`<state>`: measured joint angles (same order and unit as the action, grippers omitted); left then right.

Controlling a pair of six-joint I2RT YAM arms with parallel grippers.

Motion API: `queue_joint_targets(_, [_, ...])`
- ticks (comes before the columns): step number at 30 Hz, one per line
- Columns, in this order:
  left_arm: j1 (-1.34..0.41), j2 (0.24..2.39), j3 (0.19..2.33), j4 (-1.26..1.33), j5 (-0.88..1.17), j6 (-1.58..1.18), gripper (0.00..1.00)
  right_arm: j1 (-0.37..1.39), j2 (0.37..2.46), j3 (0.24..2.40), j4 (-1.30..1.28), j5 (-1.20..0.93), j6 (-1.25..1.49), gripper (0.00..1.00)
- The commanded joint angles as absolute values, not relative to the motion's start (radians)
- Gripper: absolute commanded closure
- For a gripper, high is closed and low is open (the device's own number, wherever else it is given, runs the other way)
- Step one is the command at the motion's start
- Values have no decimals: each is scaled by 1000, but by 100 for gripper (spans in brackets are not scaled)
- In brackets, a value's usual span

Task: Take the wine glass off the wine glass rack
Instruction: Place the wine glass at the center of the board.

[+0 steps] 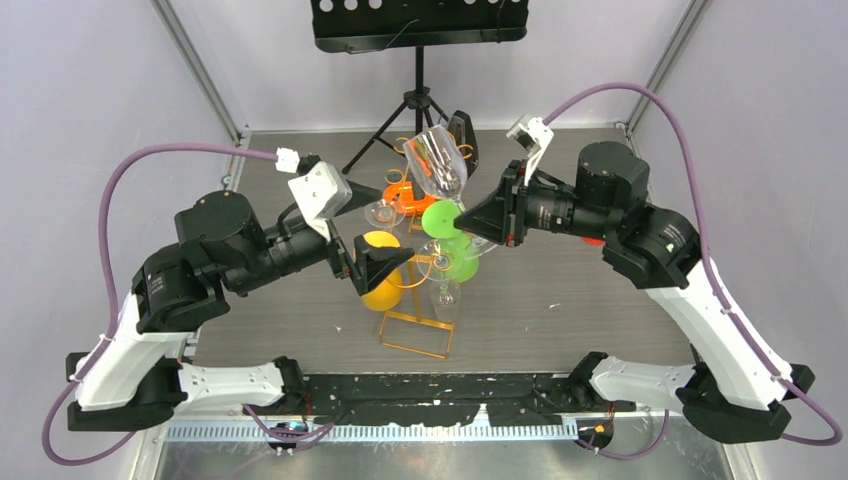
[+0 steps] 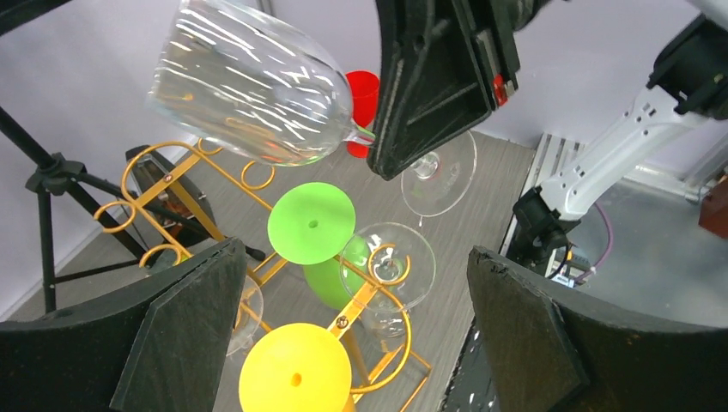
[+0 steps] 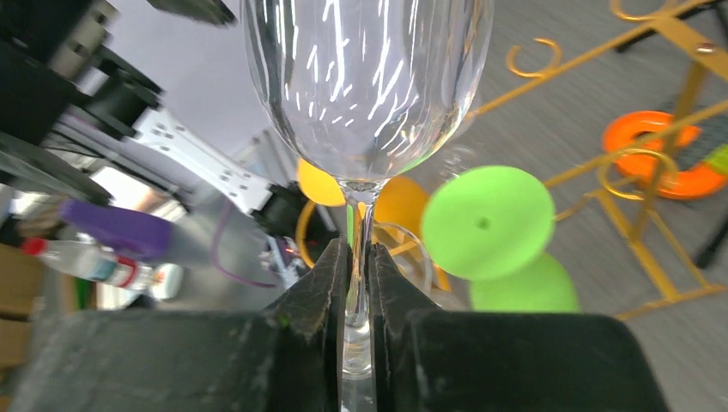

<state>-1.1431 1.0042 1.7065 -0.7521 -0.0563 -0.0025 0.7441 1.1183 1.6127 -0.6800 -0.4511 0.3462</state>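
Observation:
My right gripper [image 1: 464,214] [image 3: 359,257] is shut on the thin stem of a clear wine glass [image 1: 438,163] [image 2: 249,81] [image 3: 369,77]. The glass hangs tilted above the gold wire wine glass rack [image 1: 414,321] [image 2: 371,302] [image 3: 650,257], its bowl pointing up and away, apart from the hooks. Its round foot [image 2: 439,174] shows behind the right fingers. My left gripper [image 1: 398,260] [image 2: 356,251] stands open at the rack's left side, with nothing between its fingers.
Several glasses still hang on the rack: green [image 1: 441,218] [image 2: 311,223], yellow [image 1: 381,268] [image 2: 294,376], orange [image 1: 405,190], and clear ones [image 1: 446,291] [image 2: 395,266]. A black tripod music stand [image 1: 418,28] stands behind the rack. A red cup [image 2: 362,94] sits to the right of the rack.

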Motion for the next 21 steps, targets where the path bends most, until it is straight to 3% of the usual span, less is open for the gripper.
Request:
queue_joint_targets(1, [-1135,1033,1780,-725,-108,-76,0,742,1055,1648,-739,-288,90,94])
queue_joint_targets(8, [-1030,1070,1860,-772,-56,-186,0,742,1036,1661,-801,-185,-111,94])
queue_joint_targets(21, [-658,1053,1791,-703,300,-475,1,755,949,1548,-731,-136,-522,94])
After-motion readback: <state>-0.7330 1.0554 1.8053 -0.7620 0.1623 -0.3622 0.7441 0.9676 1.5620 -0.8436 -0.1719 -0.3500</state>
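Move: Already off the rack, the clear wine glass is in the right hand by its stem; the standing red glass marks the set-down side, about 32 cm to this hand's right, 11 cm ahead and 25 cm lower. Another clear glass stands some 11 cm beyond it, about 30 cm right of the hand, equally low. The hanging green glass is about 3 cm ahead of the hand, not to either side, and 17 cm below. From the left hand, the red glass is roughly 43 cm right, 14 cm ahead and 28 cm down. The right hand keeps its pinch on the clear glass's stem and carries it some 8 cm right, edging a little forward and down, away from the rack towards the standing red glass, while the wrist rolls about 40 degrees, fingers dipping, and brings the bowl round from leaning forward to leaning up and left. The left hand, already empty and wide open, draws off forward, left and slightly up by about 6 cm, its wrist turning some 20 degrees. ##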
